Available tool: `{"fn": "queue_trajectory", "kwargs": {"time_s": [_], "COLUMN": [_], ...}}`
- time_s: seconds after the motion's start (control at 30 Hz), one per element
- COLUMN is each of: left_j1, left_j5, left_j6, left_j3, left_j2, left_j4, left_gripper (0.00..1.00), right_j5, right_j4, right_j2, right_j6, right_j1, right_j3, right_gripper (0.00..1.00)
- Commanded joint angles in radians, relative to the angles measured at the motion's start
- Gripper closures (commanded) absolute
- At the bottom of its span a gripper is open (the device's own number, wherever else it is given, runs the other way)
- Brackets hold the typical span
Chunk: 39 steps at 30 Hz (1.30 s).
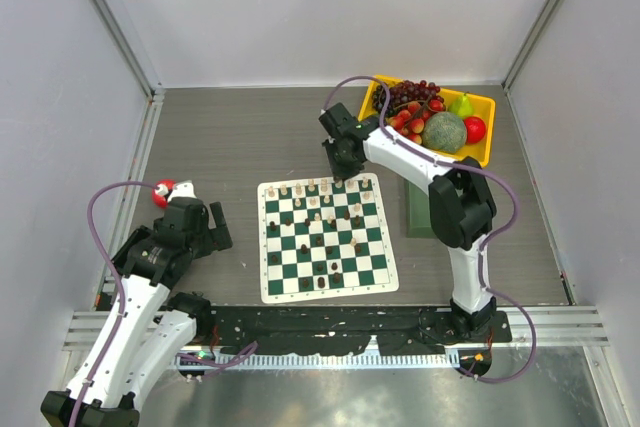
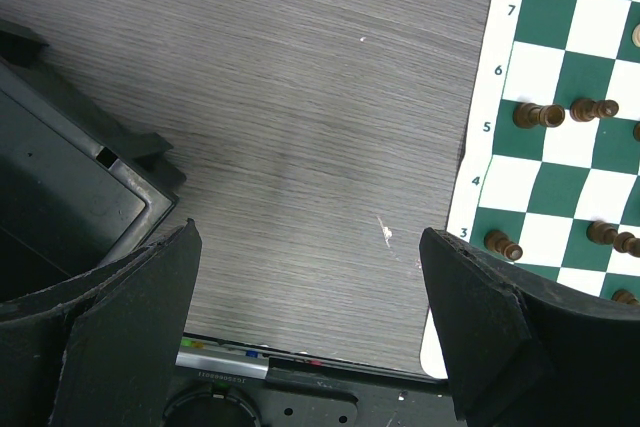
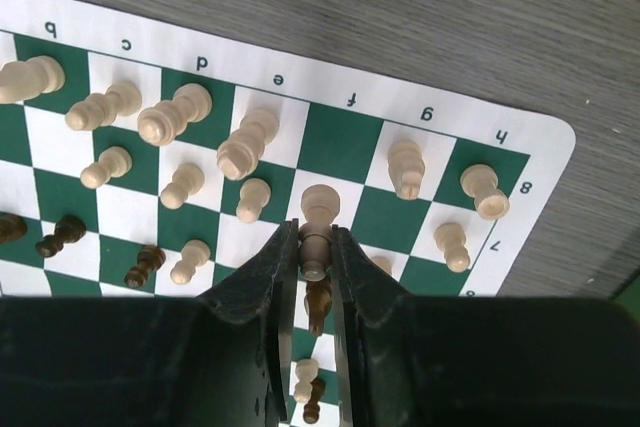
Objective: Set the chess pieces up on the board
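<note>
The green and white board (image 1: 372,265) lies flat in the middle of the table. Cream chess pieces (image 3: 178,112) stand along its far rows, and dark ones (image 1: 335,269) are scattered over the middle and near squares. My right gripper (image 3: 316,239) hangs over the board's far right part (image 3: 338,135). It is shut on a cream piece (image 3: 318,219), whose head pokes out past the fingertips. A dark piece (image 3: 318,305) shows below between the fingers. My left gripper (image 2: 310,322) is open and holds nothing, low over bare table just left of the board's edge (image 2: 478,147).
A yellow tray (image 1: 486,102) of fruit sits at the back right. A green bin (image 1: 418,215) lies beside the board under the right arm. A red ball (image 1: 160,191) rests by the left arm. A dark plastic part (image 2: 70,187) is left of the left gripper.
</note>
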Motion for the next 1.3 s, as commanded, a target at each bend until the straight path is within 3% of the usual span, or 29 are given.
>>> {"fn": "queue_trajectory", "kwargs": {"time_s": [0.0,0.73,1.03,1.27], "left_j1": [0.005,0.005,0.005,0.005], "left_j5": [-0.004,-0.005,-0.005,-0.007], "left_j6": [0.017,0.017,0.016,0.016], "left_j3": [0.002,0.002,0.002,0.002], "left_j2": [-0.002,0.006,0.007,0.006], "left_j4": [0.043,0.043,0.042,0.042], "left_gripper": [0.01,0.01,0.01,0.01], "right_j5": [0.03,0.021,0.005,0.031], "right_j4": [0.011,0.0,-0.009,-0.051], "right_j2": [0.025,0.156,0.142,0.052], "right_j6": [-0.019,-0.036,-0.039,-0.05], "right_j1": [0.001,0.004,0.003,0.004], "right_j3": [0.079,0.134,0.154,0.178], "right_gripper": [0.8,0.79,0.59,0.55]}}
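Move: The right hand holds a light chess piece. The empty green square f8 lies about 2 cm ahead, 1 cm left and some 7 cm below it. On the same back rank, the knight on g8 stands about 2 cm ahead and 2 cm right, and the tall light piece on e8 2 cm ahead and 4 cm left, with the e7 pawn 1 cm back and 4 cm left. From the idle left hand, f8 lies roughly 20 cm ahead and 29 cm right. Keeping its pinch on the light piece, the right hand sinks about 4 cm while easing a couple of centimetres forward, its left side dipping slightly, to bring the base down onto f8 in the gap between the g8 knight and the e8 piece. There it stays low while the fingers spread to roughly twice their gap and let the piece go, then begins to rise, about 1 cm, with a slight drift forward. ##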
